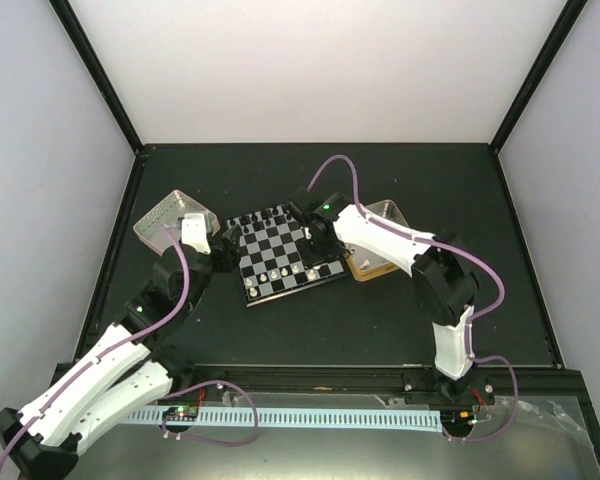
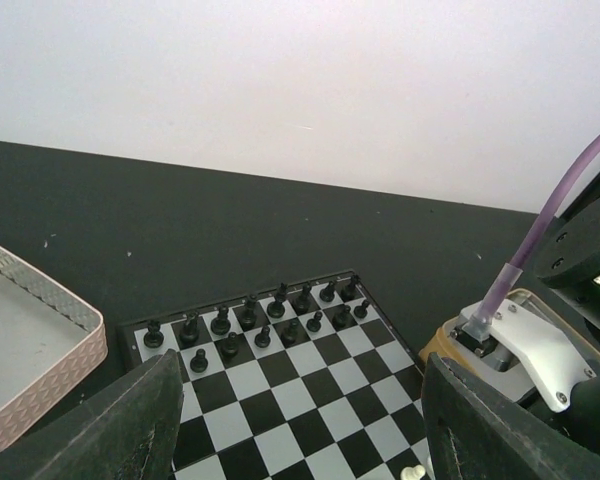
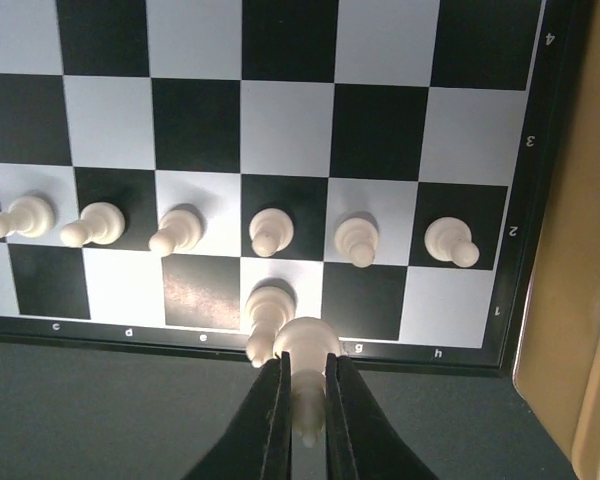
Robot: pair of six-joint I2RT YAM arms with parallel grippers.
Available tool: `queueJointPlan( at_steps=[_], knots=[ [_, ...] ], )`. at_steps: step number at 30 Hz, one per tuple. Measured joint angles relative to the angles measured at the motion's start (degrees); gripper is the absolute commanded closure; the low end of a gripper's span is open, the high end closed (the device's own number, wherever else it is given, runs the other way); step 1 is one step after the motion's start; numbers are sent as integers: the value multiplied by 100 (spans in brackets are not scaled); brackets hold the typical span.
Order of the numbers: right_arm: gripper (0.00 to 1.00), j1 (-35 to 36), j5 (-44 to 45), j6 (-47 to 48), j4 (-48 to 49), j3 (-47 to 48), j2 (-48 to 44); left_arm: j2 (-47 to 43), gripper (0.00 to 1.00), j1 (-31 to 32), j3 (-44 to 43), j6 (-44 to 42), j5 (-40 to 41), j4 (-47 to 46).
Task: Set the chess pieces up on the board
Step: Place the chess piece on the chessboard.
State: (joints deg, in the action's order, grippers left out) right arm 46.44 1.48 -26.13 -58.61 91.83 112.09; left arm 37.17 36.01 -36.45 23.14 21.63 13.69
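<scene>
The board (image 1: 280, 245) lies mid-table between the arms. Black pieces (image 2: 255, 320) fill its two far rows in the left wrist view. White pawns (image 3: 270, 232) stand in a line on the second rank, and one taller white piece (image 3: 268, 310) stands on the first rank, with another white piece at its near left corner. My right gripper (image 3: 305, 365) is shut on a white piece (image 3: 305, 345), held just above the board's near edge beside that taller piece. My left gripper (image 2: 300, 440) hovers open over the board's left side with nothing between its fingers (image 2: 130, 430).
A pale silver-pink tin (image 1: 170, 218) sits left of the board, also showing as the tin (image 2: 40, 340) in the left wrist view. A gold-rimmed tin (image 1: 365, 268) lies right of the board under the right arm. A white slotted strip (image 1: 310, 415) runs along the near edge.
</scene>
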Motion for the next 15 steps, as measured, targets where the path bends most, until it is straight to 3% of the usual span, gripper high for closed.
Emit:
queueJointPlan(
  at_steps=[15],
  knots=[
    [96,660,186,-79,-249,905,175,-210,33,0,15,131,286,57]
  ],
)
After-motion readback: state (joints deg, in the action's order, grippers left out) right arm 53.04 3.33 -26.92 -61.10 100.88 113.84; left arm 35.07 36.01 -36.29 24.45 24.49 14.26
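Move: The right hand already holds a white piece, fingers down. The near row's empty c1 square, its likely place, lies about 8 cm left, 3 cm back and 7 cm below. The white piece on f1 stands barely 1 cm left and 1 cm back, the c2 pawn about 9 cm left and level, and the corner rook some 13 cm left and 5 cm back. From the left hand, c1 is about 11 cm right, neither ahead nor back, and 25 cm below. The right hand carries the pinched white chess piece about 5 cm to the left, gathering speed and easing back slightly so that it follows the slant of the near row, past the f1 piece towards the empty squares left of it. It climbs some 3.5 cm on the way, the rise nearly levelling off at the end, while the wrist turns about 5 degrees counter-clockwise and the fingers keep their hold. ##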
